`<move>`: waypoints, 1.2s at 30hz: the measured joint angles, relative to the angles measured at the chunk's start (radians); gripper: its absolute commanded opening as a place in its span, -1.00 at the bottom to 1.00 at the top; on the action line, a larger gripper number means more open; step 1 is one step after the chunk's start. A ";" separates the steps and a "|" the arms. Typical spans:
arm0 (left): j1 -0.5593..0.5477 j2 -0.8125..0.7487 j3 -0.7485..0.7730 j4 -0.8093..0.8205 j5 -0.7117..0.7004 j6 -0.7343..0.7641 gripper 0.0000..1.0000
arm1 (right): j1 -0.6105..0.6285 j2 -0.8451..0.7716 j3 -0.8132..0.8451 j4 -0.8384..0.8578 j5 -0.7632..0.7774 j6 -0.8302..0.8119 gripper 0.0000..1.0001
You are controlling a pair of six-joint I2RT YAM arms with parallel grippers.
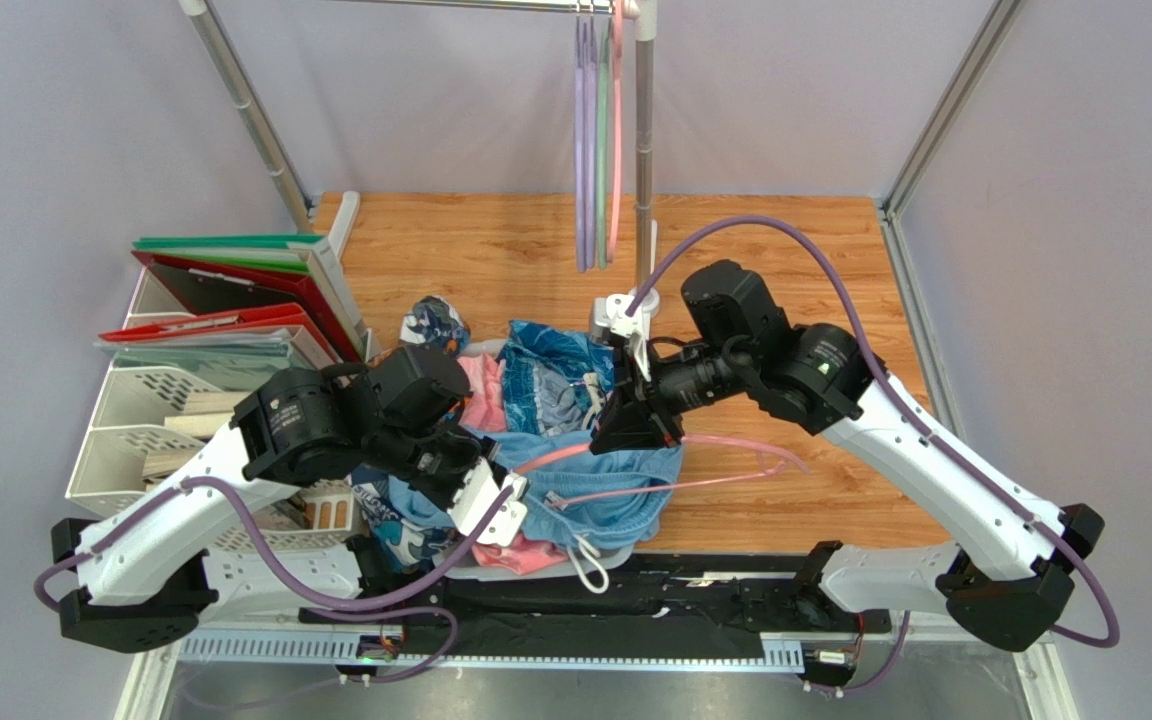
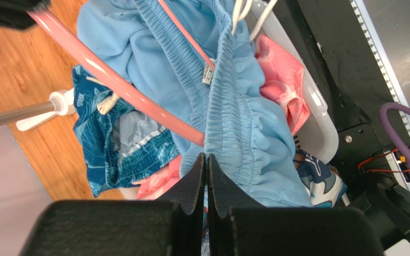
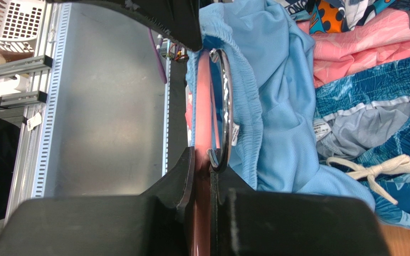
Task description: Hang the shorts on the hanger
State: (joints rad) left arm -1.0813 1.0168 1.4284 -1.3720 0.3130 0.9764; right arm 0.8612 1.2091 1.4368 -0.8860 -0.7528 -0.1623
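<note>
The sky-blue shorts (image 1: 605,488) are held up over a heap of clothes at the near middle of the table. The salmon-pink hanger (image 1: 732,444) runs through their gathered waistband (image 2: 244,122), and its loop sticks out to the right. My left gripper (image 2: 206,157) is shut on the waistband's edge. It sits at the shorts' left side (image 1: 507,495). My right gripper (image 3: 202,157) is shut on the hanger's pink bar (image 3: 203,106), beside a metal hook, and the shorts (image 3: 282,106) hang just below it. It sits above the shorts (image 1: 630,428).
A teal-and-blue patterned garment (image 1: 552,375) and a pink garment (image 1: 485,398) lie under and behind the shorts. They rest partly in a white basket (image 2: 314,101). File trays and folders (image 1: 222,345) stand at the left. The rack pole (image 1: 642,150) with purple hangers (image 1: 585,150) stands behind.
</note>
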 measured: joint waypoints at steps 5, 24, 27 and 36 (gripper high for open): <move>-0.008 0.018 0.007 -0.001 0.000 -0.002 -1.00 | 0.000 0.015 -0.022 0.074 -0.013 0.039 -1.00; 0.155 0.021 0.028 0.047 0.150 -0.312 0.23 | 0.057 -0.007 -0.268 0.496 -0.002 0.185 -1.00; 0.282 -0.051 0.019 0.065 0.180 -0.378 0.29 | 0.058 -0.042 -0.312 0.522 0.002 0.198 -1.00; 0.338 -0.198 -0.102 0.027 0.179 -0.432 0.37 | 0.061 -0.057 -0.333 0.554 0.018 0.215 -1.00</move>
State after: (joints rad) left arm -0.7433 0.8188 1.3266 -1.3449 0.4919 0.5446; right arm 0.9218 1.1519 1.1038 -0.3325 -0.7353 0.0528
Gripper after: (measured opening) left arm 0.685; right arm 0.077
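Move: The left end of the light-blue shorts' waistband is at the left hand's shut fingertips, with the held hanger's left tip about 2 cm to that hand's right, 1 cm ahead and 1 cm below. From the right hand, that waistband end lies roughly 10 cm left, 4 cm back and 5 cm lower. The dark blue shorts lie some 13 cm ahead of the right hand and 6 cm to its left, 14 cm down; the white drawstring hangs about 10 cm back, 1 cm left and 11 cm down. The hanger, still gripped by the right hand near its hook, is fed about 5 cm left and somewhat down into the waistband's left end, then held there. The left hand keeps its pinch, easing slightly right towards the hanger, then opens about two-thirds, lets go of the band and swings back left, turning some 30 degrees counter-clockwise. ##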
